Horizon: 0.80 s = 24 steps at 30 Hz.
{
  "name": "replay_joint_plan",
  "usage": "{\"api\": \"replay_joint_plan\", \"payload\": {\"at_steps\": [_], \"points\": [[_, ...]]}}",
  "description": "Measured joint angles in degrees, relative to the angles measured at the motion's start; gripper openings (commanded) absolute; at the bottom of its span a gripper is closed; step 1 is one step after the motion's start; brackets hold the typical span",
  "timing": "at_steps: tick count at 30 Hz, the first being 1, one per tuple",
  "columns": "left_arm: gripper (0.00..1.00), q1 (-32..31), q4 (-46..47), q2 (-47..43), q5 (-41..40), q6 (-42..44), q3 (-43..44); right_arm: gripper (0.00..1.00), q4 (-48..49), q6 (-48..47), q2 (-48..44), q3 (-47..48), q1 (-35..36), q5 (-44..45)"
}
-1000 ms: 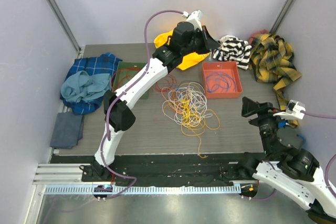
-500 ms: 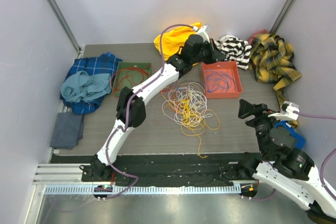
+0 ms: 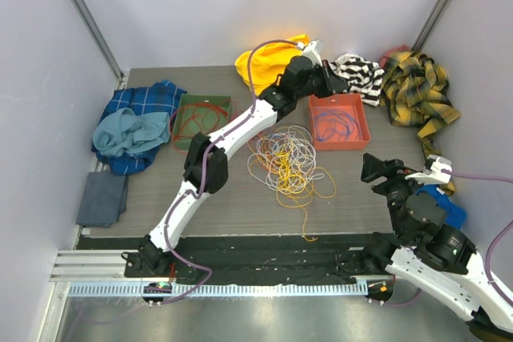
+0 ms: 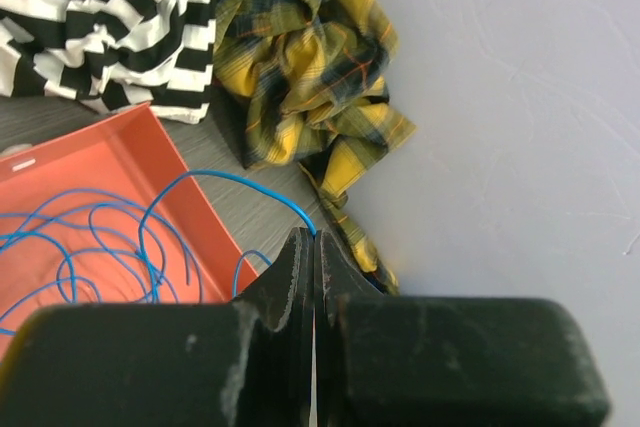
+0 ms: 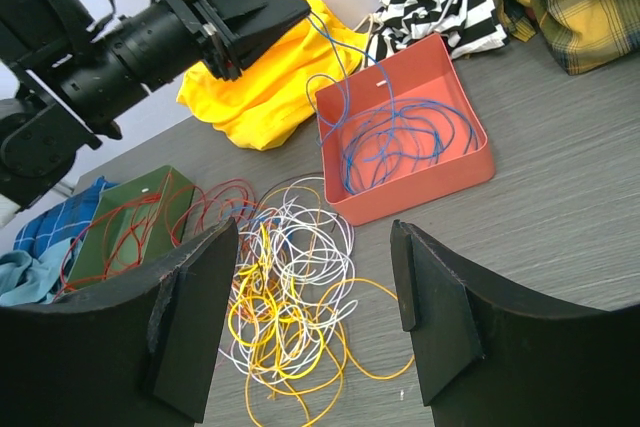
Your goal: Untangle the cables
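Observation:
A tangle of white, yellow and orange cables [image 3: 284, 158] [image 5: 285, 287] lies mid-table. Blue cables [image 3: 337, 124] [image 5: 395, 137] [image 4: 80, 252] are coiled in an orange tray [image 3: 343, 146] [image 5: 420, 192] [image 4: 190, 187]. Red cables [image 3: 200, 118] [image 5: 120, 232] fill a green tray [image 3: 204, 98] and spill toward the tangle. My left gripper [image 3: 338, 84] [image 4: 314, 245] [image 5: 298, 9] hovers over the orange tray's far left corner, shut on the end of one blue cable that hangs down into the tray. My right gripper [image 3: 370, 167] [image 5: 312, 237] stands open and empty, near right of the tangle.
Clothes ring the table: a yellow cloth [image 3: 268, 58], a striped shirt [image 3: 357, 74] [image 4: 100, 27], a yellow plaid shirt [image 3: 417, 90] [image 4: 300, 67], blue cloths [image 3: 140, 122] at left and a grey cloth [image 3: 103, 198]. Walls close in at the back and both sides.
The left arm has swung right and lowered, carrying the blue cable end over the orange tray. The right gripper has drifted slightly left, still open.

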Motion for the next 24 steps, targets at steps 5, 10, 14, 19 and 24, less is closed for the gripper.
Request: {"api": "replay_joint_plan", "payload": {"at_steps": [5,10,14,19,24], "points": [[0.30,-0.1,-0.1,3.6,0.0,-0.7,1.6,0.70,0.0,0.0,0.0,-0.3,0.0,0.0],[0.99,-0.3,-1.5,6.5,0.8,-1.6,0.6,0.71,0.0,0.0,0.0,-0.4,0.0,0.1],[1.00,-0.8,-0.6,5.4,0.5,-1.4,-5.0,0.70,0.0,0.0,0.0,-0.4,0.0,0.1],[1.00,-1.3,-0.4,-2.0,-2.7,0.9,-17.3,0.70,-0.1,0.1,0.0,-0.4,0.0,0.1],[1.00,-1.5,1.5,-19.0,-9.4,3.9,-34.0,0.70,-1.0,0.5,0.0,-0.4,0.0,0.1]]}}
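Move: My left hand holds the end of the blue cable. The red bin it is meant for has its middle about 11 cm ahead, 3 cm to the right and some 22 cm below. The pile of white and yellow cables lies roughly 14 cm to the left and 4 cm back from that hand, and the striped cloth about 27 cm ahead and 13 cm right. From my right hand the bin is some 36 cm ahead and 2 cm left. I let go of the blue cable over the red bin: my left hand drops about 12 cm, its fingers springing from shut to wide open on the way down and tipping some 10 degrees lower. Empty, it then swings left towards the cable pile, drawing back a few centimetres and rising again by about 6 cm. ##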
